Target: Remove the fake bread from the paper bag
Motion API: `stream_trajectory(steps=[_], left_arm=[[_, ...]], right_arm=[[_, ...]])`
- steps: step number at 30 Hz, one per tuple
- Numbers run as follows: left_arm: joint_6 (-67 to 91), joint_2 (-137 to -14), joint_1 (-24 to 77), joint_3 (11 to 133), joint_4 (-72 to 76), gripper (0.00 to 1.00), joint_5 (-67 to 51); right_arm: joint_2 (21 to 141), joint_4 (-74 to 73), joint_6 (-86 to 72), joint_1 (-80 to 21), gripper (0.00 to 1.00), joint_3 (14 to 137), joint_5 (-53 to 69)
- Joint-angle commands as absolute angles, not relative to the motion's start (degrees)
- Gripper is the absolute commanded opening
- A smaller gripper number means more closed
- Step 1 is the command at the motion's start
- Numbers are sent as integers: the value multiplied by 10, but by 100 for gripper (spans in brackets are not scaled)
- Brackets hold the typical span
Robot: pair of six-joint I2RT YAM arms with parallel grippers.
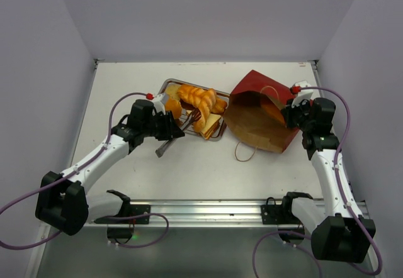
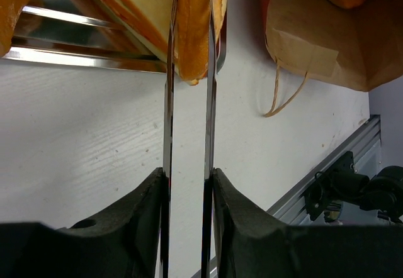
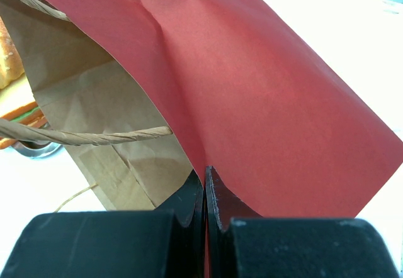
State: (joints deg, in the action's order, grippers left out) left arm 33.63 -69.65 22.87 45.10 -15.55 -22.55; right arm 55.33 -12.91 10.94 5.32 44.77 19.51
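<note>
The red paper bag (image 1: 255,133) lies on its side, its mouth facing the tray. One orange fake bread piece (image 1: 269,111) shows inside it. A braided loaf (image 1: 196,95) and pale slices (image 1: 211,124) lie on the metal tray (image 1: 169,83). My left gripper (image 2: 189,174) presses on a pair of metal tongs (image 2: 169,102). The tong tips flank an orange bread piece (image 2: 194,33) at the tray's rim (image 2: 75,58). My right gripper (image 3: 204,174) is shut on the bag's red edge (image 3: 271,102), holding the mouth up.
The bag's string handle (image 1: 244,152) lies loose on the white table in front of the bag. A metal rail (image 1: 208,209) runs along the near edge. Grey walls close in the table on the left, back and right.
</note>
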Motion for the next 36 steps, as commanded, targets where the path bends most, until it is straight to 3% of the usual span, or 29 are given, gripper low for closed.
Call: stream_trajectory(steps=[1,26,36], left_arm=[[318,-690,221,471,-156,37,-217],[270,-681,221,554,-231,42,-141],[315,-646,253,558,-211,39,-260]], right_arm=[[549,-120,108,55,1,454,207],[551,-120,108,55,1,455,208],[555,-120,108,55,1,454,208]])
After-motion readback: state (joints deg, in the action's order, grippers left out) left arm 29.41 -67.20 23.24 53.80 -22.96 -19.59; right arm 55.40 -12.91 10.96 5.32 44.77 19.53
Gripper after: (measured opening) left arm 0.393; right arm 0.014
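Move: Ahead and to the right of the left hand, the long loaf lies between the tongs' tips, about 8 cm forward, 8 right and 9 lower, over the tray. Another loaf lies across the tray roughly 13 cm forward and 8 right, the sandwich 4 forward and 12 right, the round bread 10 forward and 1 left, all about 9 or 10 cm below. From the right hand the long loaf lies some 29 cm left, 3 forward and 16 lower. Easing the already opened tongs forward and left by some 3 cm, with a slight roll, the left hand then turns upward and draws back right again, ending about 5 cm higher. The fingers keep their gap on the tongs, which tip up a little as their tips come clear of the long loaf. ##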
